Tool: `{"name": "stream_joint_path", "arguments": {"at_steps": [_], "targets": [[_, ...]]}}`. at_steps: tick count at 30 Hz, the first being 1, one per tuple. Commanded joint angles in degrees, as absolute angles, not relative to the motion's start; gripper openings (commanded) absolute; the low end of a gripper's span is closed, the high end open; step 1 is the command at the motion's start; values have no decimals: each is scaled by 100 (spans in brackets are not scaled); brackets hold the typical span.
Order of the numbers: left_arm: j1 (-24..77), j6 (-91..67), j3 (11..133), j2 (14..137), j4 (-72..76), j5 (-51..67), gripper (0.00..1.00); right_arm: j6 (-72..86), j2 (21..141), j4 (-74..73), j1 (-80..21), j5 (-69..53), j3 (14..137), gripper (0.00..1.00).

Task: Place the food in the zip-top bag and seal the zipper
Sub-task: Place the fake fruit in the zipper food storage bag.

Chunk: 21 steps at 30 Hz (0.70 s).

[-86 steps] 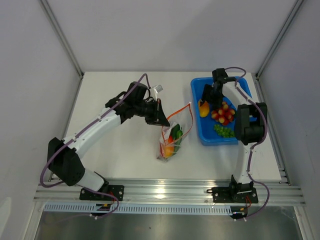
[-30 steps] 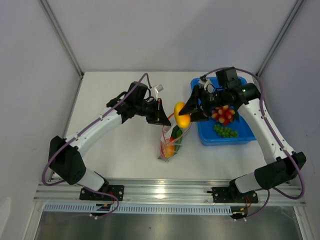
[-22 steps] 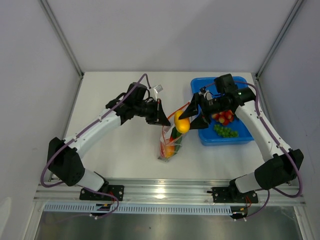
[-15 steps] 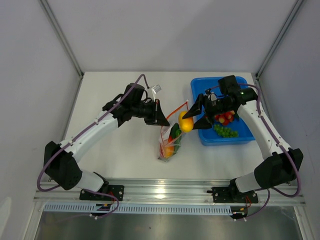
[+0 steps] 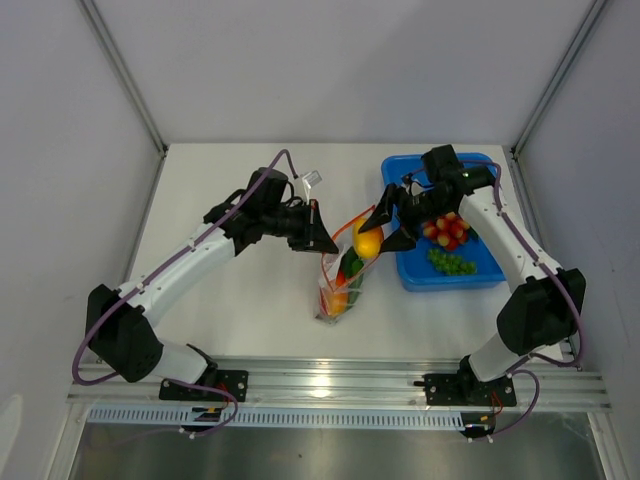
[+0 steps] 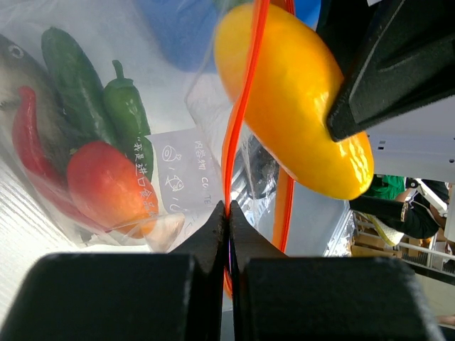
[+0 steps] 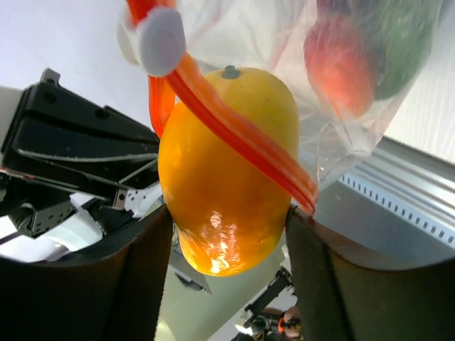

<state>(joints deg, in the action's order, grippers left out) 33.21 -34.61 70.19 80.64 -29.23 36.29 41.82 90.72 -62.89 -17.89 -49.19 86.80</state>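
The clear zip-top bag (image 5: 343, 280) stands on the table with its mouth held up. My left gripper (image 5: 322, 234) is shut on the orange-red zipper (image 6: 229, 160), pinching the strip at the mouth's left side. My right gripper (image 5: 386, 229) is shut on the yellow-orange mango (image 5: 367, 240) at the bag's mouth; the mango (image 7: 226, 177) sits between both fingers, with the zipper (image 7: 242, 138) crossing its face. Inside the bag lie a cucumber (image 6: 73, 71), a green chilli (image 6: 131, 114), a red pepper (image 6: 33, 145) and a red-orange round food (image 6: 106, 186).
A blue tub (image 5: 440, 283) stands at the right, just behind the right gripper, holding cherry tomatoes (image 5: 447, 228) and green grapes (image 5: 450, 263). Metal rails run along the table's near edge. Grey walls close in both sides.
My right gripper carried the mango from the blue tub to the bag's mouth and, over the last second, lowered it slightly against the zipper. The left gripper has kept its hold.
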Motion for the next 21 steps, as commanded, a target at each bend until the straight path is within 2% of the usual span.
{"name": "stream_joint_path", "arguments": {"at_steps": [1, 3, 4, 19, 20, 21], "targets": [[3322, -3507, 7067, 7893, -2812, 3762, 1, 4359, 9167, -5794, -1828, -4650, 9044, 67], [3322, -3507, 7066, 7893, -2839, 3753, 1, 4377, 9254, -5704, -1872, -4562, 9263, 71], [3331, -3507, 7058, 7875, -2830, 3744, 1, 4281, 9307, -5800, -1881, -4501, 9359, 99], [3331, -3419, 7128, 7998, -2900, 3779, 1, 2901, 9290, -7180, -2118, -3261, 10651, 99], [3331, -3410, 7145, 8015, -2900, 3779, 1, 2796, 9299, -7233, -2127, -3269, 10696, 98], [3331, -3401, 7172, 8024, -2900, 3779, 1, 2751, 9299, -7347, -2144, -3261, 10731, 90]]}}
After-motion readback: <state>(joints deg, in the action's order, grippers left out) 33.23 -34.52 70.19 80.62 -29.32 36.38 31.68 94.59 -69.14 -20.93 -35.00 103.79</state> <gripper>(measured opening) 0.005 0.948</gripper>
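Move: The mango in the right fingers is already inside the rim of the bag's mouth, whose middle lies about 5 cm to the right hand's left and slightly lower. The filled bottom of the bag, where the mango is to go, is some 10 cm back, 6 cm left and 12 cm below. The blue tray's middle is about 22 cm right, 5 cm ahead and 18 cm lower. From the left hand, that bag bottom is about 8 cm back, 2 cm right and 12 cm down. The mango is let go inside the bag as the right fingers spread from their grip to nearly full width while the hand goes forward about 3.5 cm. The right hand then rises, about 2.5 cm in all, tilting some 20 degrees as its fingertips come away from the mango. Still shut, the left fingers keep pinching the orange rim and hold the bag in place. ##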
